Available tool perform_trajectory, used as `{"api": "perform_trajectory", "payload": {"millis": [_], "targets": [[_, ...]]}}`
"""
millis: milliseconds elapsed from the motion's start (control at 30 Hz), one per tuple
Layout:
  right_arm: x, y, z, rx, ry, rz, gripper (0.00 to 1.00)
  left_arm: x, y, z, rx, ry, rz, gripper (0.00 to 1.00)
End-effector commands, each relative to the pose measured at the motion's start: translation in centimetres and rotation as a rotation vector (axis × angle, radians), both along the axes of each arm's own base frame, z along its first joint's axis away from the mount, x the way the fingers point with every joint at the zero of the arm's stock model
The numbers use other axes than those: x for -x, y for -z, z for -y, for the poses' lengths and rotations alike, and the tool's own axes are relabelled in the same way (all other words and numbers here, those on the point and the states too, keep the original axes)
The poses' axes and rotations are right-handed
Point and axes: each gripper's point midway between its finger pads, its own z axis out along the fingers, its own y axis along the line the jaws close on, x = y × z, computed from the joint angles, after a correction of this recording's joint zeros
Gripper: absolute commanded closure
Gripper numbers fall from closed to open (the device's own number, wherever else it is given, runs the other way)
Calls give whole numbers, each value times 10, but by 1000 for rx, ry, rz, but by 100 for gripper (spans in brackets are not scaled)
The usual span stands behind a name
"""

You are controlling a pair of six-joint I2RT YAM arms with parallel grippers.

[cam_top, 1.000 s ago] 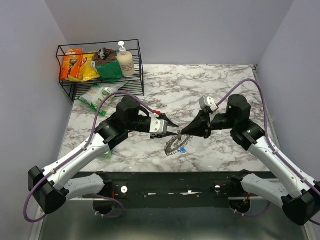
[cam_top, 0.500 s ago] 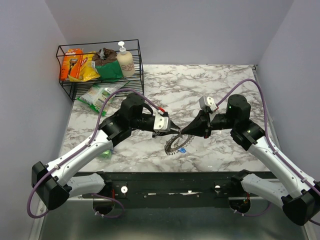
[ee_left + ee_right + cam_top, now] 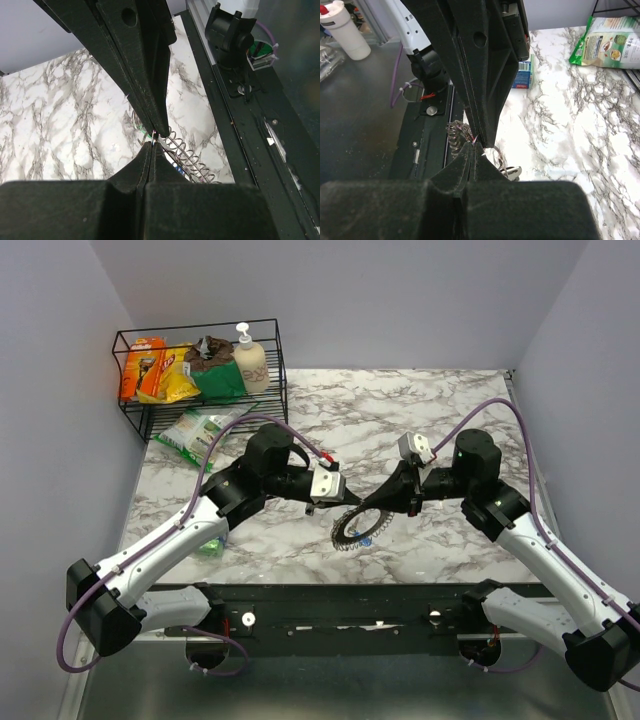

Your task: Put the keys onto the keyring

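The keyring (image 3: 349, 528), a large silvery coiled ring, hangs tilted over the front middle of the marble table. My left gripper (image 3: 347, 502) and right gripper (image 3: 361, 507) meet tip to tip at its top edge. Both are shut, each pinching the thin wire of the keyring (image 3: 186, 155). In the left wrist view my left gripper (image 3: 151, 143) touches the right gripper's fingers (image 3: 150, 95), which come down from above. A blue key (image 3: 366, 538) lies at the ring, and a silvery key blade (image 3: 513, 172) shows under the coil (image 3: 456, 136). The other keys are hidden.
A black wire basket (image 3: 131, 410) holding snack packs and a soap bottle (image 3: 249, 360) stands at the back left. A green snack bag (image 3: 195, 428) lies in front of it. A small green thing (image 3: 210, 546) sits beside my left arm. Walls close in on three sides.
My left gripper has shut on the wire at the top of the keyring. The right gripper has held its grip in place.
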Motion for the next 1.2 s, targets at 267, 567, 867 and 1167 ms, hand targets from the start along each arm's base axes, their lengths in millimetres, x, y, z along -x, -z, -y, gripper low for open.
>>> {"api": "perform_trajectory", "payload": {"millis": [267, 567, 867, 1167], "targets": [[-3, -20, 4, -46, 65, 92, 64, -5, -12, 3, 141, -69, 58, 100], [-14, -32, 15, -117, 222, 152, 26, -10, -12, -5, 155, -112, 166, 100], [-18, -34, 19, -136, 271, 170, 11, -7, -10, -18, 118, -130, 366, 100], [-19, -33, 19, -137, 277, 165, 8, -6, -13, -24, 104, -156, 391, 100]]}}
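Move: Straight below the two sets of shut fingertips, which meet on its wire loops, the coil-edged keyring hangs with its middle some 6 cm under either hand and about 1 cm back. The loose blue-tagged key lies on the table some 22 cm below both hands, roughly 3 cm farther forward and 1 cm to the right of each. Opening its fingers almost fully, the right hand lets go of the keyring's loops, rises about 3 cm and eases some 2 cm right and forward, turning clockwise. The left keeps its pinch on the loops, dips about 2 cm, comes back up, then draws 2 cm left, away from the right hand, rolling some 20 degrees so its forward side rises. ##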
